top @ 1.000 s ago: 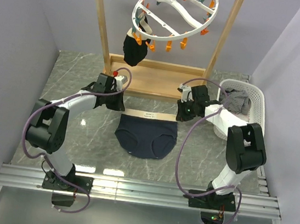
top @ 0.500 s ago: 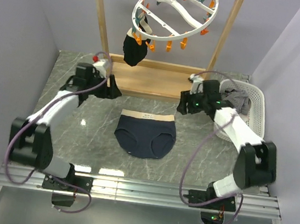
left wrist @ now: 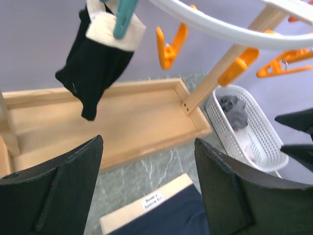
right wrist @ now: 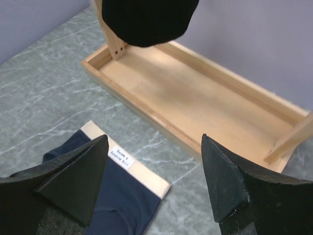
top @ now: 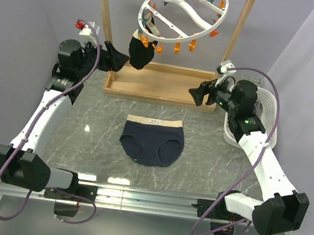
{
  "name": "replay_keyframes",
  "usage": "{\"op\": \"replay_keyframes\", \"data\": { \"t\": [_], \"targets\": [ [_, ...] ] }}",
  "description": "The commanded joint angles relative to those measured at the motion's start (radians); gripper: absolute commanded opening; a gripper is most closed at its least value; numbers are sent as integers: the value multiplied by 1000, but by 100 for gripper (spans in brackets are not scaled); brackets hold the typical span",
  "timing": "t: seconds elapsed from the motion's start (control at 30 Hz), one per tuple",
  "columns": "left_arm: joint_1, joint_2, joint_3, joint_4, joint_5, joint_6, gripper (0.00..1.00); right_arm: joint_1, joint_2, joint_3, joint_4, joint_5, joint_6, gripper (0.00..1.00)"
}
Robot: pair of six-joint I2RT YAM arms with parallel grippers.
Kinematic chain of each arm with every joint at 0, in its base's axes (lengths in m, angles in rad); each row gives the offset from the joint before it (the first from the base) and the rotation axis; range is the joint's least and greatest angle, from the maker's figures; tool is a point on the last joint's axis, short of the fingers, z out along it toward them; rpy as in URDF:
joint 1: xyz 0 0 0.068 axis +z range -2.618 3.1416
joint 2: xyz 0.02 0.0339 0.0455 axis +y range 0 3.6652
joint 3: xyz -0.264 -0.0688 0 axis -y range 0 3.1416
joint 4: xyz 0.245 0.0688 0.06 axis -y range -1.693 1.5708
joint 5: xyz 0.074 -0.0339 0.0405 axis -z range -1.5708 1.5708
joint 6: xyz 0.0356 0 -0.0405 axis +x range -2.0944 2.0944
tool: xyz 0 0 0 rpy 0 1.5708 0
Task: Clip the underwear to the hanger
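The navy underwear (top: 152, 141) with its cream waistband lies flat on the marble table, held by nothing. It also shows low in the left wrist view as underwear (left wrist: 168, 213) and in the right wrist view as underwear (right wrist: 110, 193). The white ring hanger (top: 185, 11) with orange and teal clips hangs from the wooden rack above; its rim hanger (left wrist: 220, 29) crosses the top of the left wrist view. My left gripper (top: 114, 57) is open, raised at the far left near the rack post. My right gripper (top: 197, 94) is open, raised at the right. Both left gripper (left wrist: 149, 142) and right gripper (right wrist: 154, 139) are empty.
A small black garment (top: 139, 51) is clipped to the hanger's left side. The wooden rack's tray base (top: 161, 83) lies behind the underwear, its posts at both ends. A white basket (top: 260, 105) holding grey cloth stands at the right, close to the right arm.
Both grippers were shut at the waistband's corners; they have opened, let go, and lifted up and outward. The underwear stays flat on the table.
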State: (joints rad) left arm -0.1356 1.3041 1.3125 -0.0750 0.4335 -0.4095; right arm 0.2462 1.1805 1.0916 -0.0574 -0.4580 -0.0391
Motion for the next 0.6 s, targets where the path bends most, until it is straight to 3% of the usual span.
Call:
{"op": "replay_keyframes", "data": {
  "t": [0.0, 0.27, 0.47, 0.57],
  "targets": [
    [-24, 1, -36, 188, -62, -98, 84, 47, 5, 19, 135, 56, -41, 83],
    [-196, 9, -91, 336, -338, 38, 80, 80, 19, -35, 310, 153, 31, 83],
    [-240, 73, -84, 438, -404, 21, 78, 126, 5, -154, 481, 225, 79, 83],
    [-259, 109, -67, 466, -430, 28, 77, 131, 14, -160, 482, 217, 79, 83]
  ]
}}
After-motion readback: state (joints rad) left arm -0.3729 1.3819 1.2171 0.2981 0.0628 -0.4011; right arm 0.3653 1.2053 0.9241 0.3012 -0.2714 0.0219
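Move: Up by the hanger, the left hand has its nearest orange clip about 9 cm ahead, 8 cm to the right and 4 cm higher. The black underwear already hung is some 15 cm ahead, 5 cm right and slightly lower; the ring's centre lies roughly 21 cm ahead, 20 cm right and 8 cm above. From the right hand that clip is about 12 cm ahead, 21 cm left and 9 cm up; the navy underwear on the table is 11 cm back, 13 cm left and 27 cm below. Swinging about 5 cm to the right and then easing some 3 cm forward, the left hand closes in on the hanger's near-left clips, fingers tipping up about 10 degrees and turning slightly counter-clockwise, still wide open and empty. The right hand, also open, drifts 2–3 cm left and a little forward towards the hanger, rising about 2 cm before sinking back slightly below its start. ##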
